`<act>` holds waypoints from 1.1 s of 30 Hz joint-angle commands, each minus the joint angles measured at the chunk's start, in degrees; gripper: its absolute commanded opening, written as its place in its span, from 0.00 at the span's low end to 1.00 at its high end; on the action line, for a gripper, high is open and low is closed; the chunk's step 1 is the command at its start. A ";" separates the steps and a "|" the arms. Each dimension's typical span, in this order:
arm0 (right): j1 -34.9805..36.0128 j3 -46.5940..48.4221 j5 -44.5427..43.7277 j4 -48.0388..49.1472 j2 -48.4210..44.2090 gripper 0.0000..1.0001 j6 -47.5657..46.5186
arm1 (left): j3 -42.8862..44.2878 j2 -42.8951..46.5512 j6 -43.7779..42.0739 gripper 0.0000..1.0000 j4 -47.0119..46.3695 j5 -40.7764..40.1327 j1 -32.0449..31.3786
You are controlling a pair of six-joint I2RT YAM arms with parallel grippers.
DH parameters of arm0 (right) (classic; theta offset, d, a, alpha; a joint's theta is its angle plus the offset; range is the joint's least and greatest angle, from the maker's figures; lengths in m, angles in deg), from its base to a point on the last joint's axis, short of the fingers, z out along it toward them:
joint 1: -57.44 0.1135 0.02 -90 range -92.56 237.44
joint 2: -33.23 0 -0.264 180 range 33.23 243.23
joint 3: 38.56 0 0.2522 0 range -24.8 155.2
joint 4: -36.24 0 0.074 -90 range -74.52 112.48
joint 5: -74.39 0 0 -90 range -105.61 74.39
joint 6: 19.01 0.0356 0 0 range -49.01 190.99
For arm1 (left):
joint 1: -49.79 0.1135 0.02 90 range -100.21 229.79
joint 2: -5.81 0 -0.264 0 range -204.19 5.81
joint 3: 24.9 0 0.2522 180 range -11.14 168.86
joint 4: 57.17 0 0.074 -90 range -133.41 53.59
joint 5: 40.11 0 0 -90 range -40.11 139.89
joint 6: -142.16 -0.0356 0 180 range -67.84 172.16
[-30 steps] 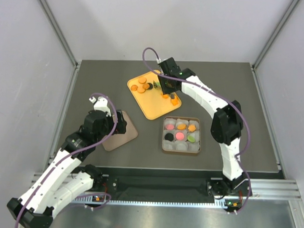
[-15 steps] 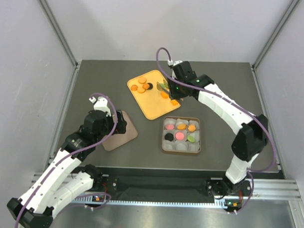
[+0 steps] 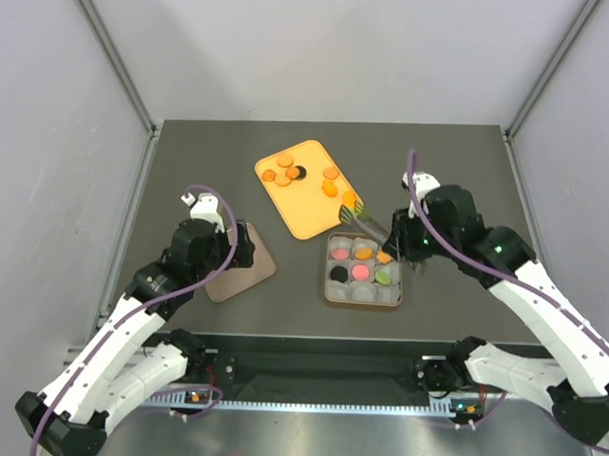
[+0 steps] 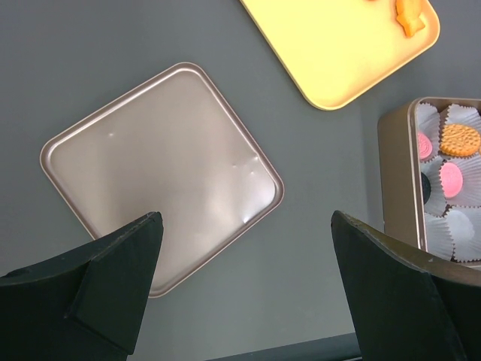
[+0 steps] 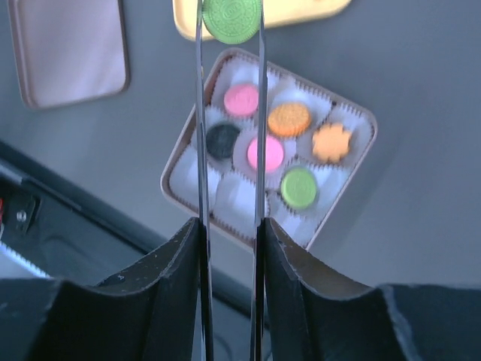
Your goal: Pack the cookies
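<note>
My right gripper (image 5: pixel 231 226) is shut on a pair of metal tongs (image 5: pixel 199 135), and the tong tips pinch a green cookie (image 5: pixel 231 19). In the top view that gripper (image 3: pixel 399 241) hangs over the right side of the square tin (image 3: pixel 363 302), with the tongs (image 3: pixel 365 223) reaching toward the tin's far left corner. White cups in the tin (image 5: pixel 169 180) hold pink, orange, black and green cookies (image 5: pixel 299 186). Several orange cookies (image 3: pixel 284 170) and one black one lie on the yellow tray (image 3: pixel 310 213). My left gripper (image 4: pixel 245 226) is open and holds nothing.
A bronze square lid (image 4: pixel 158 173) lies flat on the dark table, left of the tin, under my left gripper (image 3: pixel 234 248). The yellow tray (image 4: pixel 338 53) sits behind the tin. Grey walls with metal posts close in the table.
My right arm has swung from over the yellow tray toward the tin, carrying the tongs with the green cookie. The left arm has not moved.
</note>
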 commanded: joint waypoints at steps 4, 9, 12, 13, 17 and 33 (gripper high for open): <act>-0.46 -6.37 8.00 -7.66 -9.44 0.35 2.54 | 0.06 -1.44 0.03 0.98 -0.88 -0.74 -0.23; -0.46 -7.25 11.34 -11.27 -13.05 0.35 2.45 | 0.15 -2.84 -0.06 0.98 -0.97 -0.48 -0.23; -0.46 -8.48 14.42 -11.62 -13.67 0.35 2.45 | 0.15 -3.19 -0.15 0.98 -0.97 -0.48 -0.23; -0.46 -9.18 15.47 -12.06 -13.67 0.35 2.10 | 0.15 -3.28 -0.15 0.98 -0.97 -0.48 -0.23; -0.46 -11.64 16.71 -11.80 -13.76 0.35 2.19 | 0.15 -3.11 -0.15 0.98 -0.88 -0.56 -0.23; -0.37 -17.10 19.79 -7.76 -13.32 0.35 3.15 | 0.15 -3.19 -0.15 0.98 -0.80 -0.56 -0.23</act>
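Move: Back and to the left of the right hand, whose tongs already hold a green cookie, the box's empty front-left cup lies about 14 cm left, 7 cm back and 22 cm below. The black cookie sits some 4 cm beyond that cup; level with the black one, the middle pink cookie is about 9 cm left and 3 cm back of the hand. The empty front-middle cup is 8 cm left, 7 cm back. From the left hand, the target cup is some 26 cm right, 8 cm back and 17 cm below. Carrying the green cookie in the tong tips, the right hand draws back about 12 cm from beside the yellow tray, over the box towards its empty front-left cup. It sinks some 8 cm in all, mostly straight down near the end. The wrist tips the tongs down about 20 degrees and turns slightly counter-clockwise, easing to a stop; the fingers keep their hold on the tongs. ##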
